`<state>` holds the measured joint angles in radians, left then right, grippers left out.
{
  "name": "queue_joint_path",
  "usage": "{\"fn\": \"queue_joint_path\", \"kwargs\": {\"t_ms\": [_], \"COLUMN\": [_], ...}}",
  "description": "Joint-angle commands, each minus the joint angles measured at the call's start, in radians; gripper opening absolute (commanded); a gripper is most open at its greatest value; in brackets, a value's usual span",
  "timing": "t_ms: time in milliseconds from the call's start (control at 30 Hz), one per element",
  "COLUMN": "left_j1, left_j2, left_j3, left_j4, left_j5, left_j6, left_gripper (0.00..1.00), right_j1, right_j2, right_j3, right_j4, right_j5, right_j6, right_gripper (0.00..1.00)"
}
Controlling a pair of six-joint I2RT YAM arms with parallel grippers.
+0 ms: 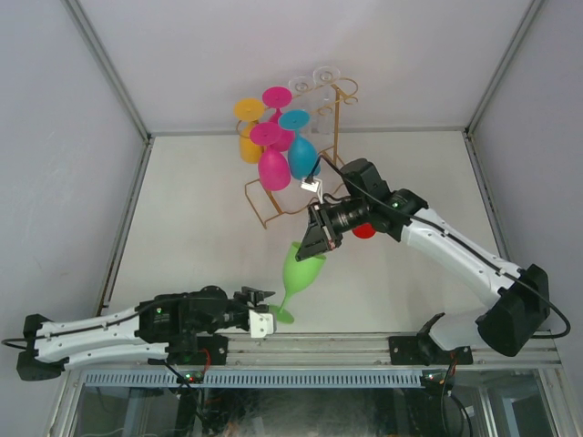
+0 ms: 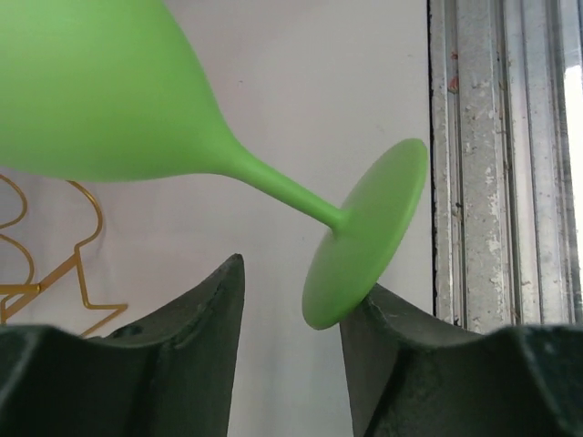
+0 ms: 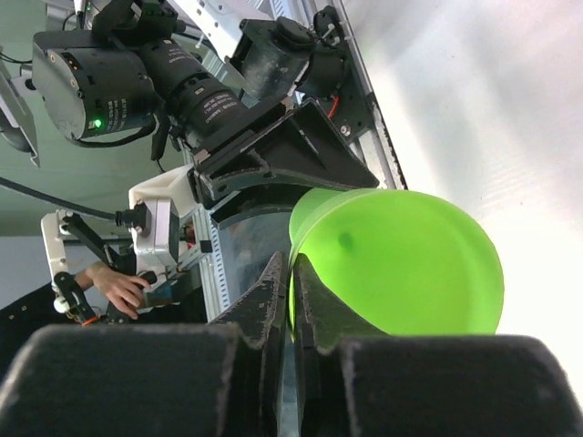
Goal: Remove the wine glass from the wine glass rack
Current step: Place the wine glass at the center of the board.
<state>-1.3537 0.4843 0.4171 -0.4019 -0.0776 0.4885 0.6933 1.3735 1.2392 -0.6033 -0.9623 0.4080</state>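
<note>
A green wine glass [image 1: 301, 267] hangs tilted over the table, away from the wine glass rack [image 1: 273, 208], a gold wire stand at the back. My right gripper [image 1: 312, 248] is shut on the glass's rim, with one finger inside the bowl [image 3: 410, 264] and one outside, as the right wrist view [image 3: 290, 264] shows. My left gripper [image 1: 267, 307] is open by the glass's foot [image 2: 364, 237]. In the left wrist view, the left gripper [image 2: 303, 278] has the foot's edge against its right finger [image 2: 401, 346], and its left finger stands apart.
Yellow [image 1: 249, 129], pink [image 1: 273, 168], blue [image 1: 301, 155] and clear [image 1: 314, 82] glasses hang upside down on the rack. A red object [image 1: 365, 231] lies under my right arm. The metal front rail [image 2: 501, 164] runs close beside the glass's foot. Part of the rack's wire [image 2: 55, 273] shows behind the green bowl.
</note>
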Motion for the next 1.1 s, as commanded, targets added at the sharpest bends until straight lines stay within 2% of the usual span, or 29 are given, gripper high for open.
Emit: {"fn": "queue_joint_path", "kwargs": {"t_ms": [0, 33, 133, 167, 333, 400, 500, 600, 733, 933, 1067], "left_j1": [0.007, 0.006, 0.006, 0.007, 0.030, 0.059, 0.138, 0.250, 0.351, 0.484, 0.587], "left_j2": [-0.024, -0.031, -0.055, -0.059, -0.076, -0.069, -0.040, 0.005, 0.049, 0.042, -0.008], "left_j3": [-0.027, -0.025, -0.027, -0.027, -0.019, 0.002, 0.067, 0.168, 0.271, 0.353, 0.339], "left_j4": [0.085, 0.085, 0.092, 0.098, 0.139, 0.167, 0.166, 0.089, -0.018, -0.189, -0.290], "left_j5": [-0.044, -0.039, -0.034, -0.036, -0.112, -0.251, -0.389, -0.472, -0.541, -0.540, -0.473], "left_j6": [-0.034, -0.038, -0.054, -0.064, -0.153, -0.246, -0.397, -0.548, -0.639, -0.802, -0.936], "left_gripper": [0.52, 0.55, 0.97, 1.00, 1.00, 1.00, 1.00, 1.00, 1.00, 1.00, 1.00], "right_j1": [0.011, 0.012, 0.022, 0.029, 0.091, 0.126, 0.183, 0.236, 0.258, 0.257, 0.248], "right_j2": [-0.068, -0.081, -0.113, -0.126, -0.224, -0.260, -0.308, -0.349, -0.399, -0.453, -0.516], "right_j3": [0.029, 0.027, 0.024, 0.023, -0.003, -0.030, -0.050, -0.054, -0.075, -0.111, -0.193], "right_j4": [0.034, 0.030, 0.003, -0.002, 0.004, 0.002, -0.013, -0.055, -0.119, -0.266, -0.254], "right_j5": [0.095, 0.146, 0.284, 0.319, 0.596, 0.717, 0.871, 1.028, 1.174, 1.319, 1.357], "right_j6": [-0.001, -0.002, -0.030, -0.049, -0.105, -0.123, -0.143, -0.131, -0.077, 0.008, 0.047], "right_gripper": [0.00, 0.00, 0.00, 0.00, 0.00, 0.00, 0.00, 0.00, 0.00, 0.00, 0.00]}}
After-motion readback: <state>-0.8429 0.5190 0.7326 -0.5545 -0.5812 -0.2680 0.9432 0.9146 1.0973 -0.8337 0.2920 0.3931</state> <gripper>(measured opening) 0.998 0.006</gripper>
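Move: The right hand holds the green glass by its rim, over the near part of the board; the open spot short of the red glass lies about 8 cm ahead, 14 cm right and 25 cm below. From the same hand, the red glass stands some 20 cm ahead and 16 cm right, the rack's front rail about 27 cm ahead and 2 cm right. From the left hand the spot is roughly 16 cm ahead, 24 cm right; the green glass's middle, 6 cm ahead and 6 cm right. Keeping its shut fingers on the rim, the right hand carries the green glass about 13 cm to the right and some 4 cm forward towards the red glass, rising slightly before it starts to sink, while the wrist turns clockwise by some 40 degrees and rolls so the fingers swing from pointing left to pointing forward-left and more steeply down. The left hand, already half open beside the glass's foot, opens fully and lifts clear, then sweeps forward, left and up, away from the glass and out over the left of the board, turning counter-clockwise. ##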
